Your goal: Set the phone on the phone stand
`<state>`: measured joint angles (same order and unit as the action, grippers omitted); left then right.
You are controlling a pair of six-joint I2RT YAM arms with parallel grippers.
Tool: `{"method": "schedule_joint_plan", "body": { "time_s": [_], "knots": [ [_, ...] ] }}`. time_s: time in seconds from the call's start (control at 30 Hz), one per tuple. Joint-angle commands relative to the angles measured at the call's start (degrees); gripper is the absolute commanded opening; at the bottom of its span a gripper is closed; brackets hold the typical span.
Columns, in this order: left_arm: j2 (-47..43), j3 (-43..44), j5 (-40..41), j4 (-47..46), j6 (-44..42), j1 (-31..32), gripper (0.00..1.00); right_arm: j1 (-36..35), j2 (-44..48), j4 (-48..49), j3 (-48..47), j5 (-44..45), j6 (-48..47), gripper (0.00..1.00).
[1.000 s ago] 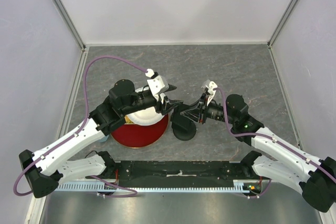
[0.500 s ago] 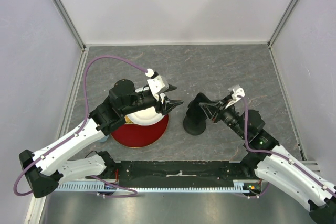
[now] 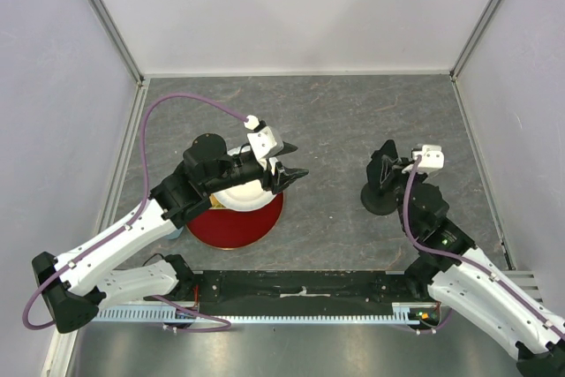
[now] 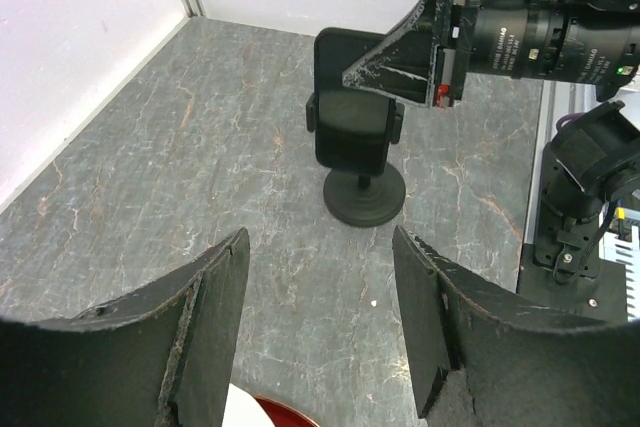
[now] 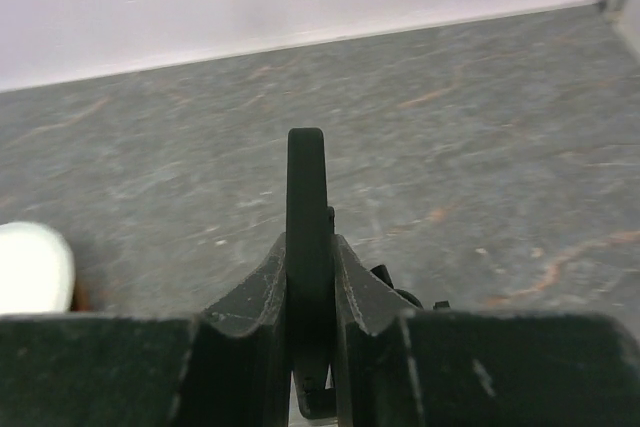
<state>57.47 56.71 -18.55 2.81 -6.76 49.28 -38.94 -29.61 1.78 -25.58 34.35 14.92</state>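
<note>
The black phone [image 4: 337, 55] stands upright in the cradle of the phone stand [image 4: 365, 203], whose round base rests on the grey table. My right gripper [image 3: 394, 172] is shut on the phone's upper part. In the right wrist view the phone [image 5: 306, 172] shows edge-on, pinched between both fingers. From above, the stand [image 3: 380, 201] is right of centre. My left gripper [image 3: 296, 174] hangs open and empty by the red plate's right rim, well to the left of the stand; its fingers [image 4: 215, 317] frame bare table.
A red plate [image 3: 231, 229] with a white plate [image 3: 245, 195] on it lies under my left arm. White panel walls enclose the table on three sides. A black rail [image 3: 300, 287] with the arm bases runs along the near edge.
My right arm has swung to the right, taking the phone and the stand with it from beside my left gripper to the table's right half. The left arm has not moved.
</note>
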Motion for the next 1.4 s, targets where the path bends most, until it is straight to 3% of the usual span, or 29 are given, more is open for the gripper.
{"method": "schedule_joint_plan", "body": {
  "time_s": [0.0, 0.17, 0.27, 0.63, 0.7, 0.87, 1.07, 1.37],
  "knots": [
    [-1.05, 0.86, -1.49, -2.63, 2.19, 0.29, 0.65, 3.68, -1.41, 7.25, -4.92, 6.61, -7.79, 0.00],
    [-1.22, 0.51, -2.98, -4.83, 3.42, 0.21, 0.65, 8.52, -5.02, 11.13, -6.67, 1.43, -11.84, 0.00],
    [-1.31, 0.77, -4.65, -5.18, 4.13, 0.21, 0.65, 13.52, -8.09, 14.65, -7.11, -7.16, -11.93, 0.00],
    [-3.33, -0.90, -6.06, -7.99, 6.24, 0.38, 0.65, 47.18, -22.07, 18.16, -15.54, -40.10, -6.75, 0.00],
    [-3.16, -0.99, -6.85, -8.78, 6.24, 0.38, 0.65, 50.79, -24.61, 20.62, -16.25, -40.76, -6.57, 0.00],
    [-2.02, -1.60, -9.66, -10.54, 9.75, 0.73, 0.65, 59.66, -34.01, 33.86, -18.71, -56.80, 2.11, 0.00],
    [-1.66, -1.42, -11.33, -11.25, 10.90, 0.91, 0.64, 63.01, -44.21, 32.06, -25.48, -61.15, -0.59, 0.00],
    [-0.87, -1.51, -13.09, -12.04, 12.12, 0.82, 0.64, 65.57, -47.91, 27.58, -29.35, -59.23, -6.56, 0.00]
  ]
}}
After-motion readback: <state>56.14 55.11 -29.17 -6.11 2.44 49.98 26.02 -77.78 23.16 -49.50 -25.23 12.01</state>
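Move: The right hand already pinches the phone, clamped in the phone stand, by its near upper part; the phone's middle is about 2 cm ahead and 3 cm below. The stand's base is some 18 cm below, roughly 1 cm ahead and 2 cm left. The far-right table corner lies about 50 cm ahead, 27 cm right and 22 cm down. From the empty left hand the phone is some 10 cm ahead, 22 cm right and 12 cm lower. Still pinching the phone between its nearly shut fingers, the right hand sweeps phone and stand together to the right and forward, some 21 cm right and 16 cm out, towards the far-right corner at almost constant height, slowing at the end. The open, empty left hand eases back about 4 cm and up about 3, turning some 10 degrees clockwise. ##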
